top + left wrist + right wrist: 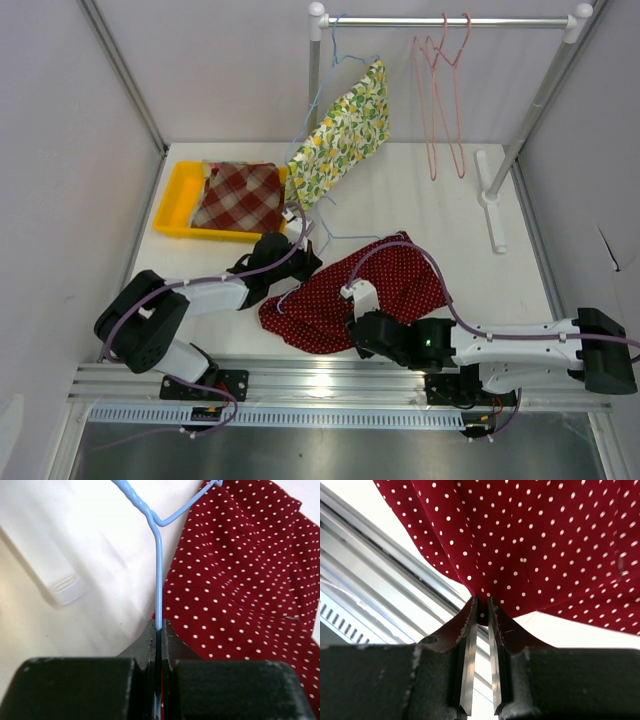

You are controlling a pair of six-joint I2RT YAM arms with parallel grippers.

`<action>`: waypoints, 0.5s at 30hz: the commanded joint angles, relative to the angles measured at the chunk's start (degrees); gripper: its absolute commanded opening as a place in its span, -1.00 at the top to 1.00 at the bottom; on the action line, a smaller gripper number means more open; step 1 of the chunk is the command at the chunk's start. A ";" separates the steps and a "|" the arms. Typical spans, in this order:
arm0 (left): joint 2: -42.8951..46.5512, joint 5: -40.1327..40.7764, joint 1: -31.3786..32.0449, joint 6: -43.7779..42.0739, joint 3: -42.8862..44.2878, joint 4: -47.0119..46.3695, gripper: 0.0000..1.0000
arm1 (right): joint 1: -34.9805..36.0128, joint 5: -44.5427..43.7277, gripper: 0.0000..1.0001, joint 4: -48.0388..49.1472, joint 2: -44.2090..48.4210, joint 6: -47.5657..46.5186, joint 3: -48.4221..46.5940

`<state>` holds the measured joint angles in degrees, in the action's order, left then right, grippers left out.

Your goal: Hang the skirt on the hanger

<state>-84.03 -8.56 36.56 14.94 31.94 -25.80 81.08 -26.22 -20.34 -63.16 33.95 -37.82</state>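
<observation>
The skirt (pixel 385 285) is dark red with white dots and lies crumpled on the white table, between the two arms. A light blue wire hanger (pixel 331 232) lies at its far left edge. My left gripper (pixel 303 252) is shut on that hanger. In the left wrist view the blue wire (pixel 159 570) runs straight out from between the tips of the left gripper (pixel 159 626), beside the skirt (pixel 240 580). My right gripper (pixel 358 328) is at the skirt's near edge. In its wrist view the right gripper (pixel 483 608) has a fold of the skirt (pixel 530 545) between its part-open tips.
A yellow tray (pixel 175 200) holding a red plaid cloth (pixel 240 196) sits at the back left. A white clothes rack (pixel 445 20) at the back carries a floral garment (pixel 345 135) on a blue hanger and pink hangers (pixel 440 90). The rack's foot (pixel 491 200) rests at the right.
</observation>
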 commanded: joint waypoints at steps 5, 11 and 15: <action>3.52 3.81 -0.52 0.61 0.14 -1.97 1.00 | 2.50 6.16 0.62 -0.85 2.60 0.94 1.52; 7.38 5.13 0.09 2.20 -0.66 -2.32 1.00 | 6.98 6.62 0.62 2.23 -5.39 0.33 -1.11; 8.88 5.83 1.50 1.67 -0.04 -0.66 1.00 | 7.78 5.66 0.60 3.02 -10.23 1.20 -2.87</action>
<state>-77.84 -5.13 37.32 16.14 31.07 -24.25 88.14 -20.62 -19.44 -71.61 34.48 -37.39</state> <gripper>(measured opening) 0.026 0.197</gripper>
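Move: The right hand already pinches the skirt's near edge; the hanger's near end lies about 17 cm to its left, 7 cm ahead and some 4 cm lower, and the far corner of the skirt about 21 cm ahead and 11 cm to the right. The left hand already holds the hanger by its near shoulder, the skirt's middle some 10 cm to its right, 8 cm back and 6 cm below, the white rack foot about 9 cm ahead, 2 cm left. Keeping its pinch on the skirt's near edge, the right hand draws the cloth back about 5 cm, away from the hanger and over the table's front edge, sinking some 4 cm mostly in the second half while it turns roughly 10 degrees counter-clockwise. The left hand keeps the hanger gripped, hardly shifts at first and then lifts it nearly 3 cm straight up, against the right hand's downward and backward pull. ##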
